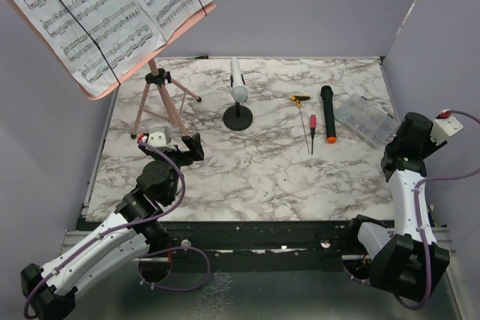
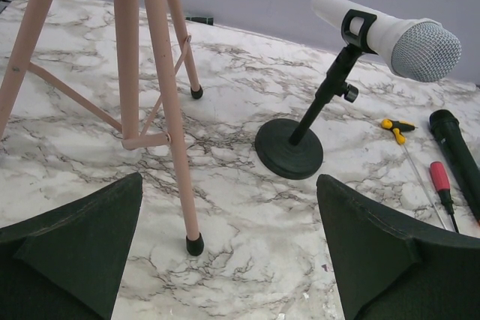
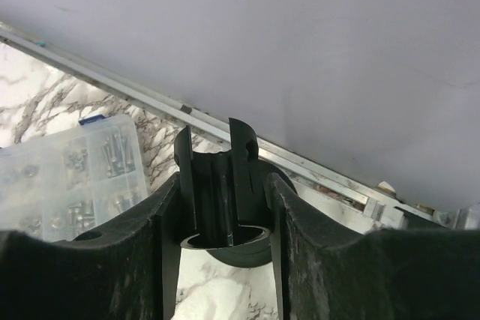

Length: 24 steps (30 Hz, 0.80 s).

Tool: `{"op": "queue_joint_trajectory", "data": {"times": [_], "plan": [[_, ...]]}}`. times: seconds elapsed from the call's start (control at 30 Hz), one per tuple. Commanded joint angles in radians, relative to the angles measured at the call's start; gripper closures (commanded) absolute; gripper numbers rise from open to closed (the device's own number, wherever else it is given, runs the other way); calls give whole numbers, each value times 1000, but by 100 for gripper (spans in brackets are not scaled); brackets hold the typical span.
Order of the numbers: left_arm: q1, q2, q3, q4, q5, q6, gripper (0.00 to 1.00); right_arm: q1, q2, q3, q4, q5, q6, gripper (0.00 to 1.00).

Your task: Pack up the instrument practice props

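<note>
The pink tripod music rest (image 1: 154,103) stands at the back left and carries white sheet-music pages (image 1: 97,13). My left gripper (image 1: 184,148) is open just right of its near leg (image 2: 169,110), with nothing between the fingers. A white microphone (image 1: 238,80) sits clipped in a black round-based holder (image 1: 238,118) mid-table. The black microphone (image 1: 328,114) lies flat to the right. In the right wrist view my right gripper (image 3: 225,185) is shut on the clip of a second black holder (image 3: 217,177), near the right wall. That holder is hidden in the top view.
A red-handled screwdriver (image 1: 313,129) and a yellow-handled tool (image 1: 300,100) lie between the two microphones. A clear compartment box (image 1: 365,119) sits at the right, close to my right arm (image 1: 409,185). Grey walls enclose the back and both sides.
</note>
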Motion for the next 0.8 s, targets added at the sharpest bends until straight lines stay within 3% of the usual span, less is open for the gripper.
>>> {"op": "queue_joint_trajectory", "data": {"times": [0.0,0.1,0.3,0.37,0.57,0.77], "plan": [[8,-2,-12,17,33,-3,1,-3,12,-13,51,-73,34,82],[7,-2,-11,19,38,-5,1,-3,32,-15,28,-92,49,76],[7,-1,-12,22,42,-5,1,-2,-19,30,-37,-171,8,27],[7,0,-12,27,48,-7,1,-3,-41,60,-70,-205,-24,16],[8,-1,-12,33,75,-13,1,-2,-109,180,-191,-315,-126,5],[7,6,-9,42,87,-2,1,-2,-105,308,-231,-584,-237,1]]}}
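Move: Held in the right hand's fingers by its clip, the empty black mic stand reaches down to the table's right edge beside the side wall; its middle is about 7 cm below the hand and roughly 2 cm ahead. The parts box lies some 18 cm ahead, 8 cm left and 13 cm down, the black microphone about 21 cm ahead and 22 cm left at table height. From the left hand the stand is roughly 65 cm to the right, about 2 cm ahead and 14 cm lower. Easing forward about 1.5 cm and down barely 1 cm with the mic stand still gripped, the right hand settles the base by the table's right edge, then spreads its fingers from half open to wide and lets go of the clip. It then rises quickly, ending some 10 cm above its starting height, and draws left about 4 cm away from the wall, turning about 20 degrees counter-clockwise. ##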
